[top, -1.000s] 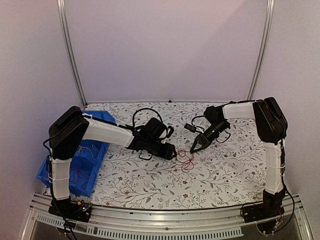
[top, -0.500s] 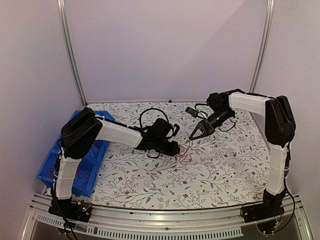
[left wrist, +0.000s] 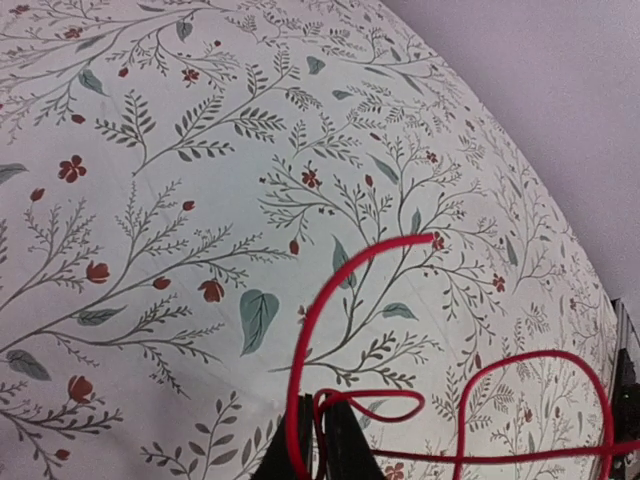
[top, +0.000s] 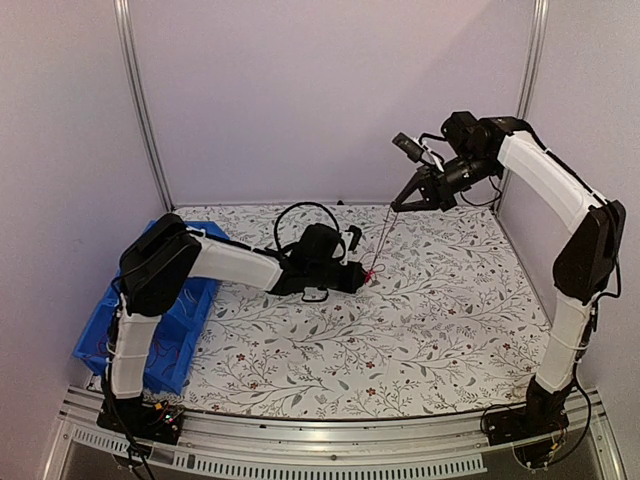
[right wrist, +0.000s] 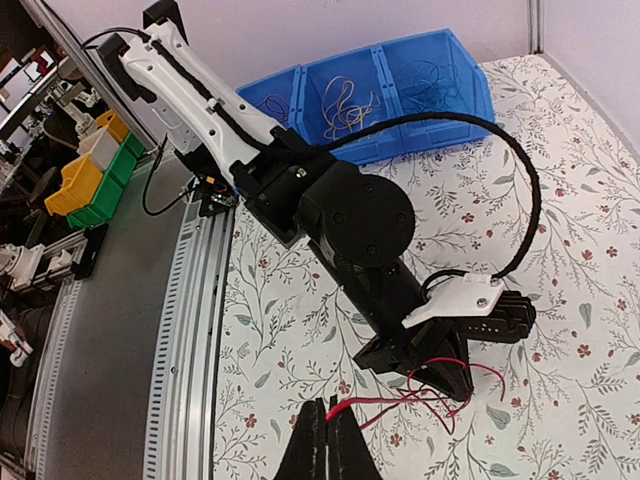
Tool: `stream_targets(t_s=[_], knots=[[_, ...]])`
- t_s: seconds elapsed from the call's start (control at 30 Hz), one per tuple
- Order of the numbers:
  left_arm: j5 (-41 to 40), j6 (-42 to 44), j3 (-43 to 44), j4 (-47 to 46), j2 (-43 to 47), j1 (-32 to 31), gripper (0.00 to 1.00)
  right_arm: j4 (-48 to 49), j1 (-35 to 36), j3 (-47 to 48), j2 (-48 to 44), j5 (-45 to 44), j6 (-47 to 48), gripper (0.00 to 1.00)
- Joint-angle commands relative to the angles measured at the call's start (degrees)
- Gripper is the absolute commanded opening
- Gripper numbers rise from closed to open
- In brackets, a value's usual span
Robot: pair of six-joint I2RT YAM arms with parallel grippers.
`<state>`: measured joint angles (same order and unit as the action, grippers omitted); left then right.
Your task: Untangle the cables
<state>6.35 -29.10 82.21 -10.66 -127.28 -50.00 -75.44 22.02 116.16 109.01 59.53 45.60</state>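
The cables (top: 372, 272) show as a small red tangle on the flowered table. My left gripper (top: 364, 277) lies low on the table, shut on that tangle. In the left wrist view a red strand (left wrist: 303, 352) runs between the closed tips of the left gripper (left wrist: 318, 402) and loops over the cloth. My right gripper (top: 393, 208) is raised at the back right, shut on a red strand (top: 383, 240) that stretches down to the tangle. In the right wrist view the right gripper (right wrist: 325, 402) pinches a bend in the strand, and the left gripper (right wrist: 452, 380) sits on the clump.
A blue bin (top: 190, 300) with loose wires in it stands at the table's left edge, also seen as the blue bin (right wrist: 400, 90). Yellow and green bins (right wrist: 90, 165) sit off the table beyond the metal rail (right wrist: 190, 330). A black hose (top: 300, 215) arches over the left wrist.
Both grippers closed. The right gripper rose from the table toward the back right, pulling a red strand taut. The left gripper shifted slightly toward the back with the tangle.
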Motion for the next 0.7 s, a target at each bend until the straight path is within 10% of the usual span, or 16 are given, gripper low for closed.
stream_targets(t_s=[0.0, 0.2, 0.67], knots=[[-1.88, -1.56, -5.12, 7.76, -1.71, 3.08, 0.05, -0.83, -1.77, 9.18, -7.76, 10.44, 4.32, 0.00], [3.54, -9.22, -16.91, -4.99, 5.13, 8.18, 0.37, 3.49, -2.12, 6.55, -12.62, 9.27, 1.89, 0.00], [0.26, -2.66, -19.68, -5.65, 13.10, 10.17, 0.34, 11.51, -3.98, 3.53, -17.87, 8.47, -3.24, 0.00]])
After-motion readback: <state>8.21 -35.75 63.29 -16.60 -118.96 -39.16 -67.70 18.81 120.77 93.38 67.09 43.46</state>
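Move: Both hands already hold the red cable: its small bunch is pinched in the shut left fingers, with the loops sticking out about 2 cm to the right, level and neither ahead nor back. The blue box's middle lies some 50 cm to the left of that hand and 6 cm back, roughly level. From the right hand, which grips the upper part, the bunch lies about 25 cm below, 6 cm to the left and 4 cm ahead. The right hand keeps its pinch on the red cable and pulls it up and away from the left hand, rising about 15 cm while drawing back some 5 cm, its left-pointing fingers tilting up towards level. The left hand opens partway to release the bunch, first lifting slightly, then sinking a few centimetres towards the table and drawing off about 12 cm to the left, turning a little counter-clockwise, before it stays there with the fingers still parted. ##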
